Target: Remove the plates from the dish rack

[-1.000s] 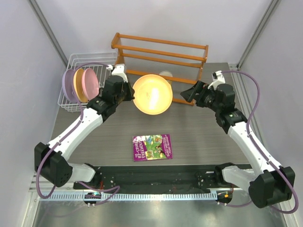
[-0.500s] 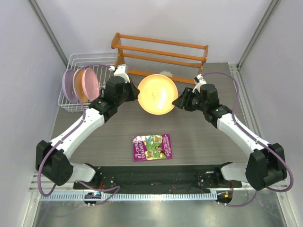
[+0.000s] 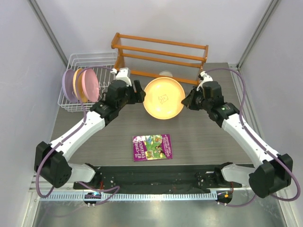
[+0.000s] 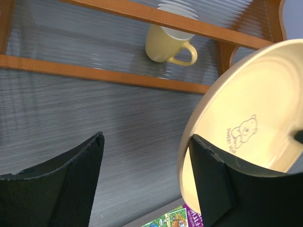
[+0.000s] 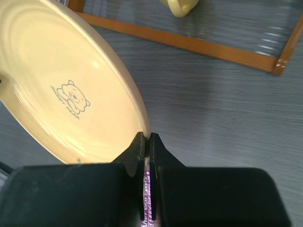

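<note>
A yellow-orange plate [image 3: 164, 98] with a bear print hangs tilted above the table between the two arms. My right gripper [image 3: 188, 101] is shut on its right rim; in the right wrist view the jaws [image 5: 146, 137] pinch the plate [image 5: 61, 94] edge. My left gripper [image 3: 139, 91] stands open at the plate's left side; in its wrist view the gripper [image 4: 147, 142] has the plate [image 4: 251, 127] rim next to its right finger. The white wire dish rack [image 3: 90, 59] at the back left holds a lavender plate [image 3: 67, 85], a yellow-orange plate [image 3: 77, 86] and a pink plate [image 3: 90, 82] on edge.
An orange wooden shelf rack [image 3: 161, 47] stands at the back, with a small yellow mug [image 4: 168, 45] under it. A purple picture book [image 3: 152, 146] lies flat on the table in front of the plate. Grey walls close in both sides.
My right gripper came in from the right and shut on the plate's rim. My left gripper, shut on the plate before, has opened. The plate has shifted slightly right.
</note>
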You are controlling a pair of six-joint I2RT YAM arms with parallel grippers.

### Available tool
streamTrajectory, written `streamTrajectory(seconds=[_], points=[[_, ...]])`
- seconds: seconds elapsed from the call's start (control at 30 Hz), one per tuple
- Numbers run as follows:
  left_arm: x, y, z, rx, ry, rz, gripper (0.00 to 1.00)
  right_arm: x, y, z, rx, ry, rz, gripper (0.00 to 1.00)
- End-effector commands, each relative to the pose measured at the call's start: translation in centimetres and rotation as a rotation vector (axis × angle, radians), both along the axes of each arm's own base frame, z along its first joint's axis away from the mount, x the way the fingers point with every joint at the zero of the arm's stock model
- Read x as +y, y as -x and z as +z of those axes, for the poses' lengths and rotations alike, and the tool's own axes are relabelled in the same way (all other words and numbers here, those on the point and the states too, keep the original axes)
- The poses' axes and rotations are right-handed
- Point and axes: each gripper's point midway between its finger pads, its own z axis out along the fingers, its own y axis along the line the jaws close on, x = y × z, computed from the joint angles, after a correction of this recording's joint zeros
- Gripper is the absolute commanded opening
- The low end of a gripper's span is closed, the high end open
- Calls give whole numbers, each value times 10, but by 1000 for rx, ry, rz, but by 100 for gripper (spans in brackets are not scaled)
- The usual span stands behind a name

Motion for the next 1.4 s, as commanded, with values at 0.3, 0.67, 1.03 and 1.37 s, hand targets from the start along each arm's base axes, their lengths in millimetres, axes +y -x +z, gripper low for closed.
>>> streamTrajectory(seconds=[0.3, 0.67, 1.03, 1.37], points=[[87, 3, 33, -186, -240, 283, 81, -92, 53, -19, 112, 286, -209, 1], [70, 0, 27, -167, -190, 228, 90, -86, 46, -7, 84, 236, -199, 1], [23, 5, 32, -208, -68, -3, 93, -69, 38, -15, 84, 163, -163, 1], [-5, 14, 35, -229, -12, -165, 94, -72, 30, -29, 112, 192, -182, 1]])
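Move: The plate, pinched at its edge by the right hand, has its middle about 8 cm left of and 2 cm ahead of that hand, roughly level. From the right hand, the mug is some 13 cm ahead, 5 cm left and 15 cm below; the book is 19 cm back, 12 cm left and 20 cm below. From the left hand, the plate's middle is about 9 cm right and 2 cm back. Right keeps its pinch, drawing the plate about 5 cm right and back; left, opening wider, retreats some 3 cm. ##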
